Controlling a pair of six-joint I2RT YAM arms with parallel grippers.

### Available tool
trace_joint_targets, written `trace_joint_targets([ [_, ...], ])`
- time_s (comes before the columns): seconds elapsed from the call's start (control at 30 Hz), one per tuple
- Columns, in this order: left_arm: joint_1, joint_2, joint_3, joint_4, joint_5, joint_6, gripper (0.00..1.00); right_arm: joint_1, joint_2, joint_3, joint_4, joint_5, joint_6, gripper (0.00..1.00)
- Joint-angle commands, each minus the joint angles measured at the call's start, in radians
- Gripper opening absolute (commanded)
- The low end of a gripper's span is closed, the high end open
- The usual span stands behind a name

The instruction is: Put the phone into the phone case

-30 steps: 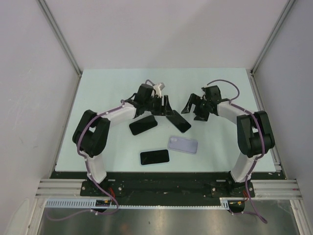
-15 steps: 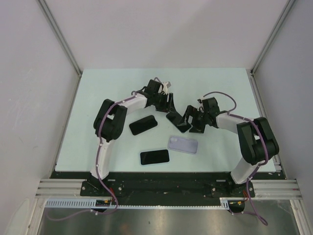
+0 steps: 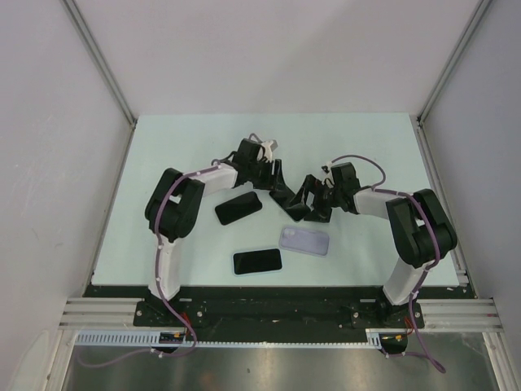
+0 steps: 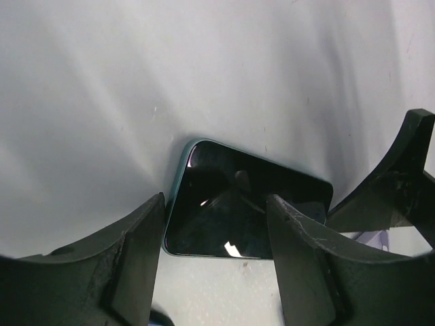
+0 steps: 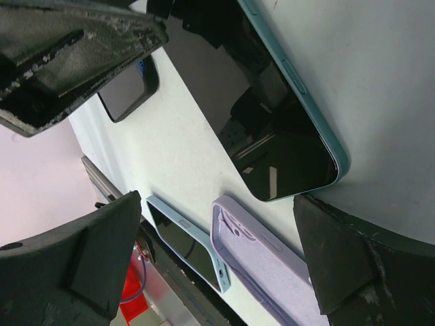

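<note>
A dark phone with a teal edge point(image 3: 291, 209) point(image 4: 245, 210) point(image 5: 272, 122) lies flat on the table between my two grippers. My left gripper point(image 3: 274, 181) point(image 4: 216, 204) is open at the phone's far end, one finger beside its edge and the other over its screen. My right gripper point(image 3: 310, 203) point(image 5: 217, 200) is open wide at the phone's near end, one finger by its corner. The empty lilac phone case point(image 3: 304, 239) point(image 5: 272, 272) lies open side up just in front of the phone. Neither gripper holds anything.
A second dark phone point(image 3: 238, 208) point(image 5: 129, 88) lies left of the grippers. A phone in a light blue case point(image 3: 257, 261) point(image 5: 183, 241) rests near the table's front edge, left of the lilac case. White walls enclose the table.
My right gripper has swung left and nearer, down to the teal-edged phone. My left gripper has come down onto the phone's far end. That phone has slid a little left; the other phones and the case have stayed put.
</note>
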Motion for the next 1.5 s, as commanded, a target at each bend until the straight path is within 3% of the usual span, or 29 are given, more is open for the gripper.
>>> trace_joint_targets([
  [0.0, -0.079, -0.135, -0.061, -0.021, 0.141, -0.070, 0.64, 0.013, 0.047, -0.025, 0.032, 0.082, -0.042, 0.99],
  [0.33, -0.133, -0.232, -0.112, 0.010, 0.154, -0.067, 0.61, 0.013, 0.017, -0.033, 0.009, 0.094, -0.081, 0.99],
  [0.4, -0.134, -0.217, -0.109, 0.013, 0.183, -0.063, 0.58, 0.012, 0.020, -0.033, 0.009, 0.093, -0.082, 0.99],
  [0.53, -0.134, -0.183, -0.107, 0.014, 0.158, -0.054, 0.40, 0.015, 0.017, -0.034, 0.012, 0.101, -0.093, 0.98],
  [0.7, -0.134, -0.131, -0.104, -0.018, 0.092, -0.012, 0.41, 0.013, 0.005, -0.033, 0.000, 0.104, -0.110, 0.98],
  [0.9, -0.136, -0.105, -0.093, -0.026, 0.157, 0.032, 0.41, 0.010, 0.004, -0.034, -0.002, 0.096, -0.118, 0.98],
  [1.07, -0.136, -0.165, -0.119, -0.026, 0.131, 0.054, 0.26, 0.010, 0.008, -0.034, -0.005, 0.093, -0.125, 0.98],
  [1.23, -0.134, -0.225, -0.135, -0.024, 0.068, 0.057, 0.03, 0.015, -0.028, -0.034, -0.016, 0.096, -0.136, 0.98],
  [1.47, -0.134, -0.404, -0.199, -0.024, -0.039, 0.059, 0.00, 0.005, -0.230, -0.060, -0.076, 0.102, -0.130, 1.00],
])
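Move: The phone lies slantwise between the two grippers: its middle is about 5 cm back and 4 cm to the right of the left hand, barely a centimetre below it. The empty lilac phone case is some 17 cm back and 8 cm right of the left hand; the dark-cased phone lies roughly 7 cm back and 12 cm to its left. From the right hand the phone's middle is about 5 cm to the left and 1 cm ahead. The phone is gripped by its thickness: the left hand first rises about 9 cm, easing back and right with its fingers part-closing, then comes down again farther back, shuts on the phone and draws back and slightly up, ending some 8 cm back of its start and turned about 10 degrees clockwise. The right hand stays wide open beside the phone, tilting a little. ##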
